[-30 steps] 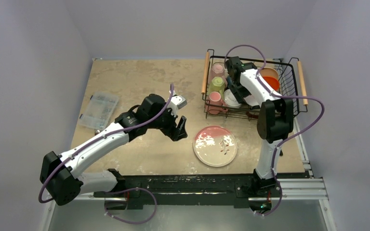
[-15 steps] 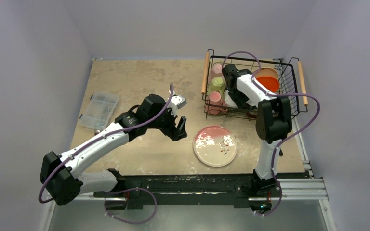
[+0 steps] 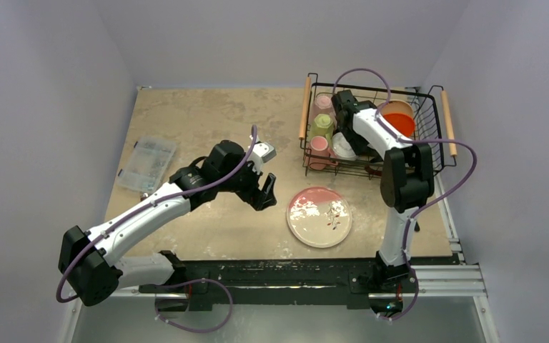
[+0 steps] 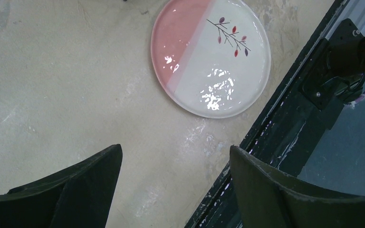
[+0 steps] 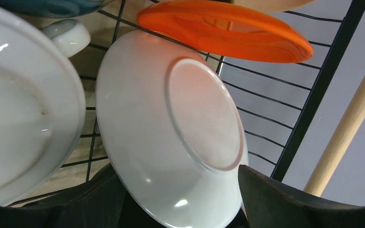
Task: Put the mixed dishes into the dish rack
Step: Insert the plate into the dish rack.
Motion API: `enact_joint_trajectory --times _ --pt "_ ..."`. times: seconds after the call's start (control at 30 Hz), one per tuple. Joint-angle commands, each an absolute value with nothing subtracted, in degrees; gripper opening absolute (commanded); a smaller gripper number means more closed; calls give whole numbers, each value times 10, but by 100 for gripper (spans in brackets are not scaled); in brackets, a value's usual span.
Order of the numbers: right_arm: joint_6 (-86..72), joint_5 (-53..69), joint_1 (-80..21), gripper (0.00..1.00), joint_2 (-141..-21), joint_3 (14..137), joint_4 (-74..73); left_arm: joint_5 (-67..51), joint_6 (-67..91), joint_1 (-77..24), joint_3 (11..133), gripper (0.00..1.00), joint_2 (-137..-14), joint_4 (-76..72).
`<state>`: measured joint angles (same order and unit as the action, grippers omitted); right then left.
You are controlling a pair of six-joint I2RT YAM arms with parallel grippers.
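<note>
A cream plate with a red side and a twig print lies flat on the table in front of the dish rack. My left gripper hovers just left of it, open and empty. In the rack stand three mugs, pale pink, yellow-green and salmon, and a red-orange plate. My right gripper reaches into the rack, open, its jaws wide on either side of the lower rim of a white bowl standing on edge.
Another white dish leans left of the white bowl, with a teal bowl behind. The rack's wooden handles flank it. A clear compartment box lies at the table's left edge. A black rail runs along the near edge.
The right gripper's jaws have spread wider around the white bowl, and its wrist shifted slightly inside the rack. The left arm has barely moved.
</note>
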<state>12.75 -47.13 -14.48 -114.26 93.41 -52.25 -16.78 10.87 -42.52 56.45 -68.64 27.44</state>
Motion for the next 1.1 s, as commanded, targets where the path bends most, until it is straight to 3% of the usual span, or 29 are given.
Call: enact_joint_trajectory --times 0.0,0.9,1.0,1.07 --pt "132 -528 -117 83 -1106 962 -492 -167 98 -428 565 82 -671 265" --pt "217 -544 -48 88 -1106 947 -391 -162 88 -428 573 80 -683 269" --pt "225 -544 -44 86 -1085 925 -387 -163 88 -428 572 80 -683 268" --pt "233 -531 -39 78 -1069 913 -389 -163 89 -428 570 80 -683 266"
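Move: The plate leans in the rack, its white underside in view, middle about 3 cm to the right hand's right, 2 cm back and 5 cm below. The orange plate is roughly 7 cm right, 3 cm ahead and 6 cm below that hand; the upturned white cup some 8 cm left, 5 cm back and 7 cm below. From the left hand the leaning plate lies about 36 cm right, 17 cm ahead and 9 cm lower. With its fingers kept wide open around the white-backed plate's near rim, the right hand sweeps about 8 cm to its right and climbs some 4 to 5 cm, away from the upturned white cup and towards the rack's right end, pushing the plate along. As it goes the wrist tips the fingers up and swings them clockwise, roughly 10 degrees in all, one finger staying close against the plate's edge. ##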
